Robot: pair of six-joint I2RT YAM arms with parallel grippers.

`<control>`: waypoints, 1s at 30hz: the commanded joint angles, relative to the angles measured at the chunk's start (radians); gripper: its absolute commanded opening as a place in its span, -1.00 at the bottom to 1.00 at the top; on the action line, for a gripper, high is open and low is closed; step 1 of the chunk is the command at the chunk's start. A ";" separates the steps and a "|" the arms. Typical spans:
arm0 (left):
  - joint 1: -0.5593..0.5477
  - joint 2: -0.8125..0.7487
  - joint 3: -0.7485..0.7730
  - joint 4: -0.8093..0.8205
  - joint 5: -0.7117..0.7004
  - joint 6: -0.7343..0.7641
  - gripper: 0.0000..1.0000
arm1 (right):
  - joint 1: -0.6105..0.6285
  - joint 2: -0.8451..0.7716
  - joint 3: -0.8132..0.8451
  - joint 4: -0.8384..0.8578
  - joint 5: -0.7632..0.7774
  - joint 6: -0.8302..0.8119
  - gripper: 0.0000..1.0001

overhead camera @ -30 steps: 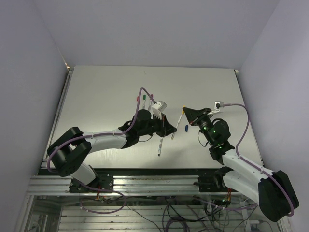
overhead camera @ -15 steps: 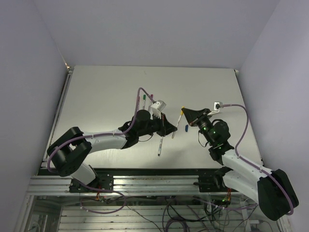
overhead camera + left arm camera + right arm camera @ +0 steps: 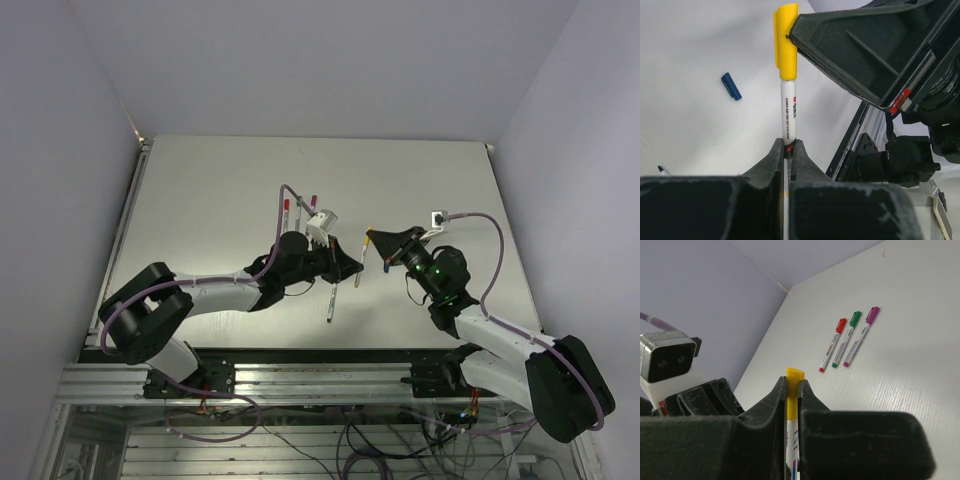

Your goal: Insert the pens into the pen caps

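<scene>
My left gripper (image 3: 788, 148) is shut on a white-bodied pen (image 3: 789, 110) and holds it above the table. A yellow cap (image 3: 785, 45) sits over the pen's far end. My right gripper (image 3: 793, 382) is shut on that yellow cap (image 3: 794, 390). In the top view the left gripper (image 3: 352, 272) and right gripper (image 3: 373, 239) meet at mid-table with the pen (image 3: 362, 262) between them. A loose blue cap (image 3: 731, 86) lies on the table. Another uncapped pen (image 3: 330, 300) lies in front of the left gripper.
Three capped pens, red (image 3: 833, 344), green (image 3: 848, 338) and magenta (image 3: 860, 335), lie side by side toward the back left. They also show in the top view (image 3: 299, 207). The left wrist's white camera (image 3: 667, 357) is close to my right gripper.
The right gripper has shifted a little to the left, the left one has barely moved. The pen and yellow cap stay held between them.
</scene>
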 commanded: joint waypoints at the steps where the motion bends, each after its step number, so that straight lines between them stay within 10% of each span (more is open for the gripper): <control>1: 0.019 0.009 -0.001 0.173 -0.046 -0.024 -0.86 | 0.025 0.034 0.012 -0.038 -0.110 -0.037 -1.00; 30: 0.110 -0.093 0.010 0.123 -0.195 0.042 -0.86 | 0.218 0.189 0.148 -0.365 0.022 -0.187 -1.00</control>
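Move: Left hand keeps hold of the pen, its yellow cap end roughly 5 cm ahead, 2 cm to the right and 4 cm above. The loose blue cap lies about 6 cm ahead and 9 cm right, the uncapped pen some 2 cm back and 5 cm left, both about 14 cm below. From the right hand, which still grips the yellow cap, the pen's middle is about 4 cm back, 2 cm left and 4 cm below. With the right fingers still pinching the yellow cap, already over the pen's end, and the left fingers keeping the barrel, both hands travel left and sink some 2 cm. The right goes faster, nearly 5 cm, rolling its left side down some 15 degrees; the left makes about 3 cm, also easing 2 cm forward, so the cap end swings in towards the left hand. ##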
